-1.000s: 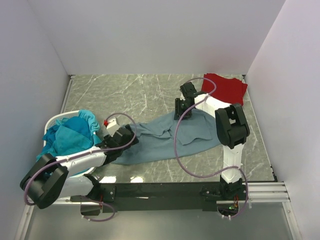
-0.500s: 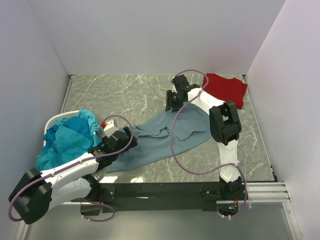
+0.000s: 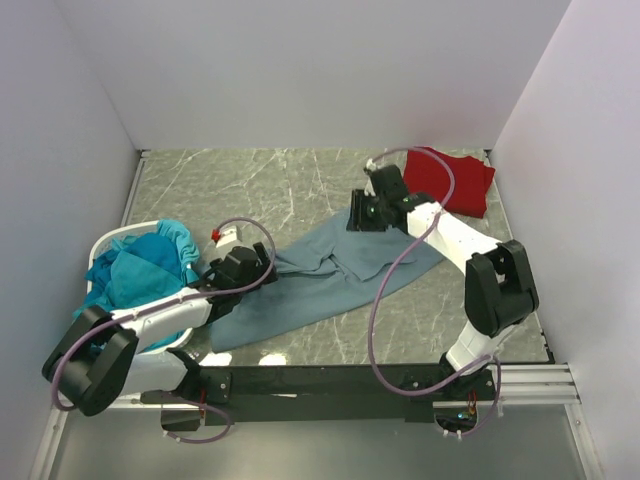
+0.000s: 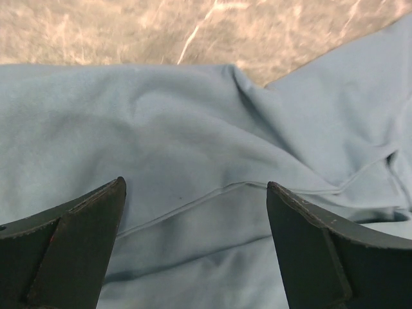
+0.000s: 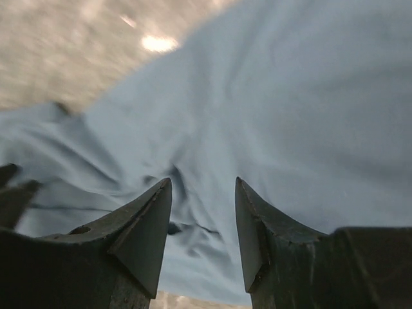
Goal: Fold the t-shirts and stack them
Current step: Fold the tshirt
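Observation:
A grey-blue t-shirt (image 3: pixel 320 278) lies rumpled across the middle of the marble table. My left gripper (image 3: pixel 264 268) hovers over its left end, jaws wide open; the left wrist view shows the shirt (image 4: pixel 193 129) and a seam between the open fingers (image 4: pixel 195 185). My right gripper (image 3: pixel 360 212) is over the shirt's far right corner, jaws open with cloth (image 5: pixel 290 96) below the gap (image 5: pixel 203 181). A folded red t-shirt (image 3: pixel 455 178) lies at the back right. Teal t-shirts (image 3: pixel 140 270) fill a basket at the left.
The white basket (image 3: pixel 108 240) stands at the table's left edge. A small white object with a red tip (image 3: pixel 222 236) is mounted on my left gripper. White walls close the table on three sides. A black rail (image 3: pixel 330 382) runs along the near edge.
My right arm's elbow has swung out to the right and its gripper has risen above the shirt's far corner. The shirt's right side has bunched narrower. My left gripper barely moved.

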Controlling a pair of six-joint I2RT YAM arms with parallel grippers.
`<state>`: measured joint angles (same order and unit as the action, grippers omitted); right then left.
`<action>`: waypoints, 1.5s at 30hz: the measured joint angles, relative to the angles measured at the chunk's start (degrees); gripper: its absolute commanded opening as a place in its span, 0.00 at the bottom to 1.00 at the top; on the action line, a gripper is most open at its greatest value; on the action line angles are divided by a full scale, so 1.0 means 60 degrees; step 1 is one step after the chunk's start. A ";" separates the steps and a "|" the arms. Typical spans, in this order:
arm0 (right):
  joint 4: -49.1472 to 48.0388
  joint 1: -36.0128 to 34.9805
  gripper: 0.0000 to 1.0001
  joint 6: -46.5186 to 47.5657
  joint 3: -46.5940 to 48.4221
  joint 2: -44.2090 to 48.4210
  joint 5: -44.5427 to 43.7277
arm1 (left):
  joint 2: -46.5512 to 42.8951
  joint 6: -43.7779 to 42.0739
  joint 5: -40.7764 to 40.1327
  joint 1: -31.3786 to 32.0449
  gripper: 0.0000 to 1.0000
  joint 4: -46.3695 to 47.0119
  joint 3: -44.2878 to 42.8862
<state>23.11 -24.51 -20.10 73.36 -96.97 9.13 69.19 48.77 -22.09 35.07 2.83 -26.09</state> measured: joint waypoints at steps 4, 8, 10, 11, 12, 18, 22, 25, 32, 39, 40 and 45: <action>-0.0251 0.0000 0.51 -0.0182 -0.1322 0.0040 -0.0237 | 0.0419 -0.0120 0.0138 -0.0018 0.96 0.0146 -0.0044; -0.0186 0.0000 0.50 -0.0335 -0.1851 -0.0266 -0.0390 | 0.0477 -0.0171 0.0189 -0.0022 0.96 0.0168 -0.0047; -0.0211 0.0000 0.48 -0.0433 -0.1770 -0.0517 -0.0419 | 0.0441 -0.0138 0.0182 -0.0022 0.96 0.0175 0.0015; -0.0197 0.0000 0.47 -0.0474 -0.1661 -0.0703 -0.0415 | 0.0364 -0.0091 0.0178 -0.0022 0.96 0.0200 0.0120; -0.0153 0.0000 0.47 -0.0503 -0.1548 -0.0885 -0.0408 | 0.0295 -0.0047 0.0186 -0.0022 0.96 0.0186 0.0215; 0.0135 0.0000 0.47 -0.0499 -0.0138 -0.2153 0.0080 | -0.0084 0.0127 0.0331 0.0000 0.95 0.0244 0.0572; 0.0525 0.0004 0.47 -0.0448 0.1169 -0.3118 0.0681 | -0.0160 0.0248 0.0324 0.0171 0.95 0.0244 0.0634; 0.1064 0.0004 0.47 -0.0346 0.2696 -0.4127 0.1086 | -0.0306 0.0310 0.0364 0.0401 0.95 0.0284 0.0765; 0.2167 0.0004 0.48 -0.0182 0.5472 -0.5843 0.1745 | -0.0863 0.0907 0.0382 0.1377 0.95 0.0433 0.1220; 0.2783 0.0000 0.49 -0.0168 0.6728 -0.6546 0.1985 | -0.1920 0.1610 0.0521 0.2106 0.95 0.0055 0.1734; 0.2856 0.0000 0.49 -0.0164 0.6951 -0.6677 0.2000 | -0.2102 0.1708 0.0565 0.2149 0.95 -0.0004 0.1821; 0.3162 0.0004 0.49 -0.0164 0.8134 -0.7322 0.2211 | -0.2885 0.2025 0.0805 0.2255 0.95 -0.0539 0.2029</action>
<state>42.09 -24.49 -21.08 122.17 -140.90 22.39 51.88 60.93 -17.26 48.60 -0.40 -13.91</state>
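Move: Below and behind the high right hand lies the t-shirt's right part, its middle about 7 cm back, 4 cm to the right and 11 cm down; the red stack sits some 7 cm ahead and 20 cm right of that hand. The left hand is just above the t-shirt's left part, whose middle is roughly 8 cm back, 4 cm right and 3 cm down, with the laundry basket about 23 cm left and 6 cm back. Dropping about 10 cm and a little back onto the t-shirt's right part, the half-open right hand tips down some 20 degrees, then presses and pushes the cloth forward and left for about 17 cm. The wide-open left hand settles onto the left part and drags it back and then also right, rolling its left side down and turning slightly clockwise. ##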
